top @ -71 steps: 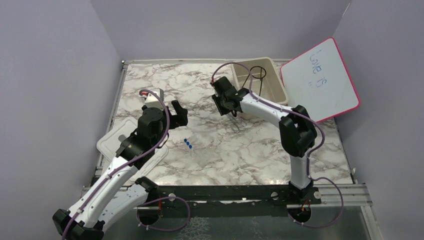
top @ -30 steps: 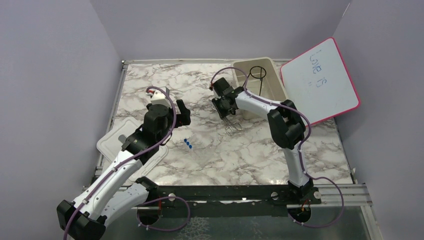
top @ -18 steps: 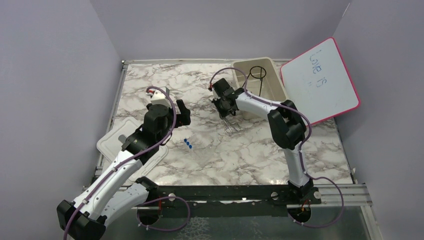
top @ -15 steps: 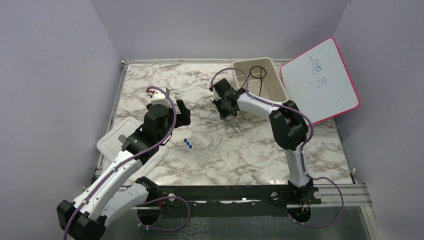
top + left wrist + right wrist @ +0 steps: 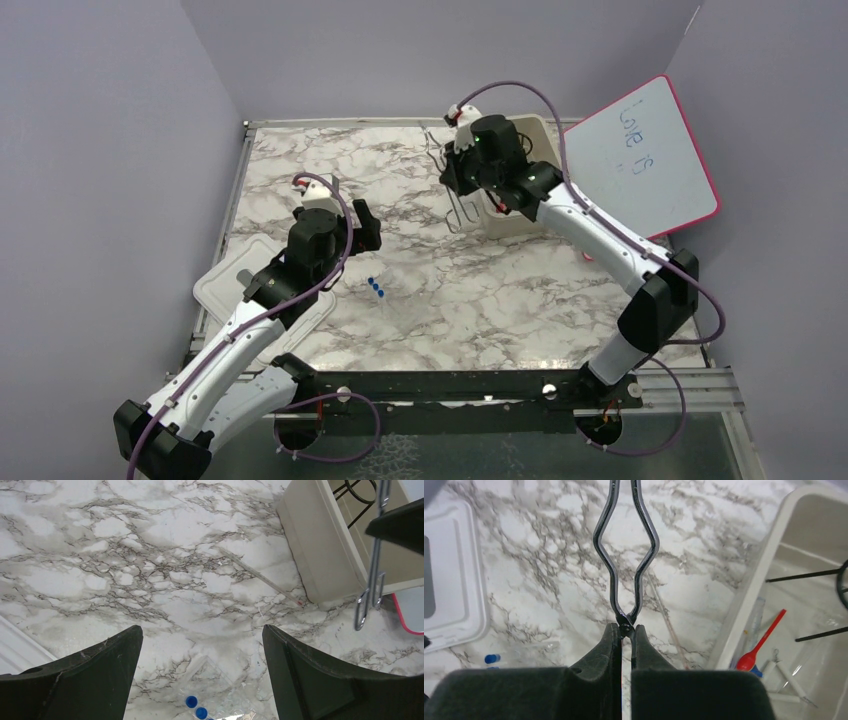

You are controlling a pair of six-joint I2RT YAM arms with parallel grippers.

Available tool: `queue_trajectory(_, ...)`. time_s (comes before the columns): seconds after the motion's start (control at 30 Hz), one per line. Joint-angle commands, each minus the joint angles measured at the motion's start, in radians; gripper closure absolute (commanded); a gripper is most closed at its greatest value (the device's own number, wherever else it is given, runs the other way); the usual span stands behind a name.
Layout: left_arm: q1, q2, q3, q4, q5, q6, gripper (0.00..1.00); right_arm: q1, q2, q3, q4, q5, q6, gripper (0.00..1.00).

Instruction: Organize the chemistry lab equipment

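My right gripper (image 5: pixel 466 192) is shut on the metal wire clamp (image 5: pixel 460 215) and holds it in the air beside the beige tub's (image 5: pixel 528 128) near left corner. In the right wrist view the fingertips (image 5: pixel 615 630) pinch the clamp's (image 5: pixel 626 555) middle joint. A red spoon (image 5: pixel 760 644) and a black wire ring (image 5: pixel 819 574) lie in the tub (image 5: pixel 749 590). Open and holding nothing, my left gripper (image 5: pixel 357 226) (image 5: pixel 202 630) hovers above the clear tubes with blue caps (image 5: pixel 377 288) (image 5: pixel 196 706). A thin glass rod (image 5: pixel 260 575) lies on the marble.
The white lid (image 5: pixel 240 285) lies at the left edge beside my left arm. The pink-framed whiteboard (image 5: pixel 640 160) leans at the back right, to the right of the tub. My right arm reaches across the table's right side. Grey walls enclose the table.
My right gripper closed on the wire clamp, lifted it off the marble and swung it up toward the tub, the arm stretching out. My left arm stayed still over the last second.
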Motion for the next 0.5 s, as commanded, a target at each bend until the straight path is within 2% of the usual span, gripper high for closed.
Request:
queue_trajectory(0.0, 0.003, -0.010, 0.030, 0.011, -0.011, 0.012, 0.08, -0.051, -0.074, 0.045, 0.050, 0.095, 0.026, 1.00)
queue_trajectory(0.23, 0.003, -0.011, 0.027, 0.011, -0.009, 0.007, 0.08, -0.232, -0.053, 0.069, 0.039, 0.059, 0.002, 0.99)
queue_trajectory(0.33, 0.003, -0.010, 0.025, 0.010, -0.010, 0.007, 0.08, -0.292, -0.005, 0.073, 0.026, 0.074, 0.011, 0.99)
queue_trajectory(0.47, 0.003, -0.004, 0.027, 0.011, -0.011, 0.010, 0.08, -0.340, 0.061, 0.052, 0.055, 0.017, -0.007, 0.99)
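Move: The grey bin, for which the right hand's held tongs are meant, has its middle about 17 cm to the right, 11 cm ahead and 15 cm below that hand. In the bin, the red spoon lies roughly 12 cm right, 8 cm ahead and 20 cm below; the black ring stands some 18 cm right and 15 cm ahead, 14 cm down. A glass rod lies on the table 3 cm ahead, 1 cm left, 21 cm down. From the left hand the bin is some 34 cm right and 20 cm ahead, 15 cm down. Keep the right gripper shut on the metal tongs and swing them about 14 cm to the right and some 9 cm forward, in over the grey bin. Climb roughly 6 cm on the way across, then start sinking towards the bin over the last few centimetres, letting the hand turn clockwise by about 20 degrees. ##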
